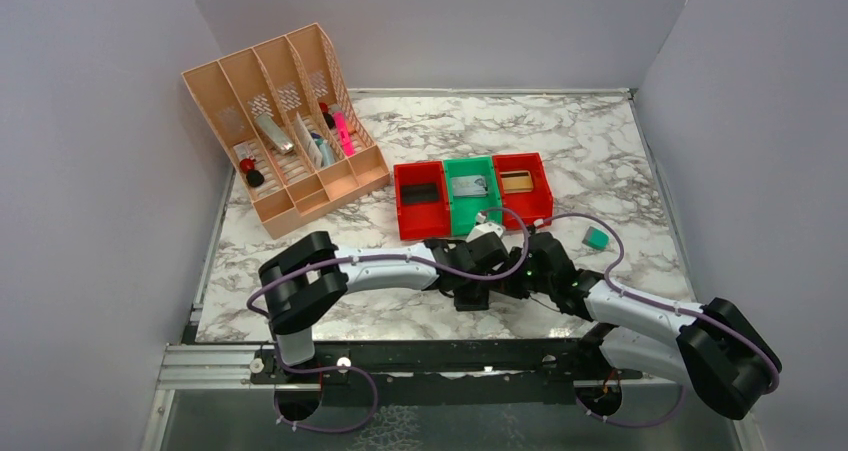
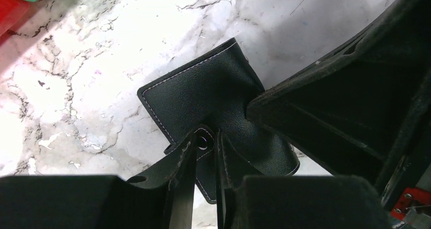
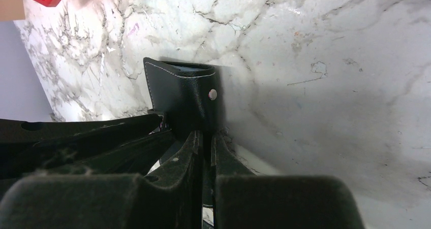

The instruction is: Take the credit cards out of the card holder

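The card holder (image 2: 203, 94) is a black wallet with white stitching, held above the marble between both grippers. Its small tab with a metal snap (image 2: 204, 140) sits between the fingertips of my left gripper (image 2: 206, 143), which pinch it. My right gripper (image 3: 207, 137) is shut on the lower edge of the card holder (image 3: 183, 94), which stands on edge there with a snap stud facing me. In the top view both grippers (image 1: 487, 271) (image 1: 517, 271) meet at the table's front centre. A grey credit card (image 1: 468, 185) lies in the green bin and a dark one (image 1: 422, 193) in the left red bin.
Three joined bins, red (image 1: 405, 216), green (image 1: 455, 221) and red (image 1: 540, 206), stand just behind the grippers; the right one holds a tan flat item (image 1: 516, 181). A small teal block (image 1: 597, 237) lies to the right. A peach desk organizer (image 1: 285, 131) stands at the back left.
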Available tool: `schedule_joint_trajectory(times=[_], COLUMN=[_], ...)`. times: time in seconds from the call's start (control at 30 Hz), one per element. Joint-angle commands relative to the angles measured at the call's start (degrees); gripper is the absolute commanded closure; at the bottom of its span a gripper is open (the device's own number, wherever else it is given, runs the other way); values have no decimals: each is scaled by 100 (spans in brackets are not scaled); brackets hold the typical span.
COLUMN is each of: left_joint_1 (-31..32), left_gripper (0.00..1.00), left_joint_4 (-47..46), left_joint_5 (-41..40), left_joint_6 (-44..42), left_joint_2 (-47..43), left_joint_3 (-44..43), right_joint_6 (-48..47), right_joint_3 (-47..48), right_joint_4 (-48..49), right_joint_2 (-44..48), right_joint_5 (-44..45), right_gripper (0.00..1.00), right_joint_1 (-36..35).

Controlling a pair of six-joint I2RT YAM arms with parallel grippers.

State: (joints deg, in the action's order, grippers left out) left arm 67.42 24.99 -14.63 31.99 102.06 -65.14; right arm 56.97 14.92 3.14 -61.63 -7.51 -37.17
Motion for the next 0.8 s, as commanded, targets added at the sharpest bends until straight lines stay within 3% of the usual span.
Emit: schedule_joint_trajectory(times=[0.0,0.3,0.57,0.77], left_joint_1=[-122,-158,-159,-185], left_gripper=[82,79,43,37], left_joint_4=[694,723,644,30], left_joint_5=[-634,-938,-796,-125], left_joint_6=[119,306,274,493], left_joint_2=[-150,-425,-605,-560], left_joint_3=[295,433,410,672], right_joint_6=[-65,-85,-144,-186], right_joint_3=[-42,-11,70,120], right_joint_4=[-453,-463,-427,-432], right_joint_2=[28,6,-85,-98], right_joint_5=[300,265,121,109], right_gripper=[99,99,97,95], right_joint_1=[1,2,8,8])
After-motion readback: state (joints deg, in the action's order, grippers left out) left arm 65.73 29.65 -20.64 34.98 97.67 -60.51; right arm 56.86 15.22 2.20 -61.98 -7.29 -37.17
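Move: The snap strap of the card holder sits right at the left fingertips, a centimetre below the hand point; the card holder's middle is about 2 cm to the right, level fore and aft and some 1 cm down. From there the left red tray lies roughly 17 cm ahead and 9 cm left, the green tray about 18 cm ahead and 1 cm right. For the right hand, already gripping the edge, the card holder's middle is about 3 cm left, 1 cm down. The strap, already between the left fingertips, is pulled off to the left across the card holder as the left hand travels about 5 cm left and slightly forward, turning some 10 degrees, mostly counter-clockwise with its left side rising. Near the end of that pull the left fingers spread wide just beyond the card holder's left edge. The right hand stays put, still pinching the right edge against the pull. ##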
